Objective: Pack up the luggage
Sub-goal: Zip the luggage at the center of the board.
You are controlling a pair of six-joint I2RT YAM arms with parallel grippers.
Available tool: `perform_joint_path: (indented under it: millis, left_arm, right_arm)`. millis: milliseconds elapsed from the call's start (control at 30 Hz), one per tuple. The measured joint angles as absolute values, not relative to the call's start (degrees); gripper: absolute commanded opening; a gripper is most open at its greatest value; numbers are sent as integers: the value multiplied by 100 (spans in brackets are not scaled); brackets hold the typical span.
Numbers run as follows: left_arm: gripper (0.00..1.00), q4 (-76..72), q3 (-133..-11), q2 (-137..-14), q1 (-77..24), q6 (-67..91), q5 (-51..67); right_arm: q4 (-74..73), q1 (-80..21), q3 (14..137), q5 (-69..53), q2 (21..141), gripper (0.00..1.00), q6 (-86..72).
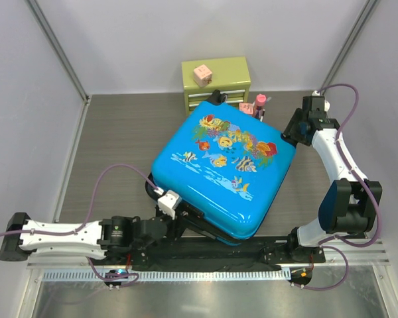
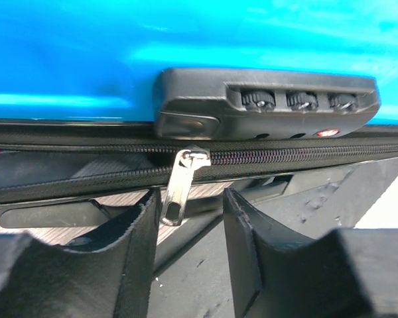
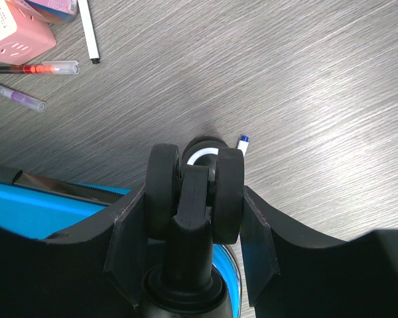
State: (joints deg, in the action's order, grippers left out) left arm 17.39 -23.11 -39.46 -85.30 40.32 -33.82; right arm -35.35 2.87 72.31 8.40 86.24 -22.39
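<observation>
The luggage (image 1: 222, 175), a bright blue hard-shell case with a fish print, lies closed and flat in the middle of the table. My left gripper (image 2: 191, 199) is at its near-left edge, open. The silver zipper pull (image 2: 179, 185) hangs between the fingertips, close to the left finger (image 2: 136, 245) and apart from the right one. Just above sits the black combination lock (image 2: 265, 103). My right gripper (image 3: 194, 192) is at the case's right corner, shut on a black double wheel (image 3: 196, 179), with one finger against each side.
A small green drawer chest (image 1: 215, 83) stands behind the case with a pink cube (image 1: 201, 74) on top. Pens (image 3: 50, 67) and a pink box (image 3: 16, 33) lie on the table near the wheel. A pink bottle (image 1: 259, 105) stands by the chest.
</observation>
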Motion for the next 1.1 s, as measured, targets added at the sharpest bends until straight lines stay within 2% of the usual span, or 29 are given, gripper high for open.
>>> perform_joint_path:
  millis: [233,467,567,667,767,1100]
  left_arm:
    - [48,1892,-2272,-3356,-8302,4156,-3170]
    - [43,1804,-2294,-3597,-8156,4141,-3057]
    - [33,1732,-2346,-3787,-8068,4101,-3035]
    - [13,1693,-2346,-3865,-7983,4049,-3044]
    - [0,1750,-2342,-3861,-7931,3994,-3030]
    - [0,1806,-2231,-3332,-7931,4049,-2995]
  right_arm:
    - [-3533,287,7229,832,8624,1,-2237]
    - [-3514,287,7210,821,8613,1,-2237]
    - [-3459,314,7210,832,8608,1,-2235]
    - [-3420,353,7207,845,8606,1,-2228]
    - [-3406,357,7199,845,8595,1,-2220]
    - [-3371,357,7168,847,8584,1,-2222]
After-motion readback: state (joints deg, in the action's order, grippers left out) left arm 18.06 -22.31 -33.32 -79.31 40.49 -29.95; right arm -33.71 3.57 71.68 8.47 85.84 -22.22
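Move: The silver zipper pull is right at the left hand's open fingertips, roughly 2 cm ahead of the hand point, neither clearly left nor right and about level. The combination lock sits around 5 cm ahead and 4 cm right of that hand, some 2 cm higher. From the right hand, which grips the black wheel at the suitcase's far right corner, the pull lies about 27 cm back, 40 cm left and 5 cm lower. The zipper pull is taken between the left fingertips: starting half open around it, the left hand rises about 1.5 cm, eases forward as far while sinking again, shuts on the pull, then lifts about 1 cm with slight leftward drift. The right hand keeps its grip on the wheel and shifts only about half a centimetre, mostly right. ##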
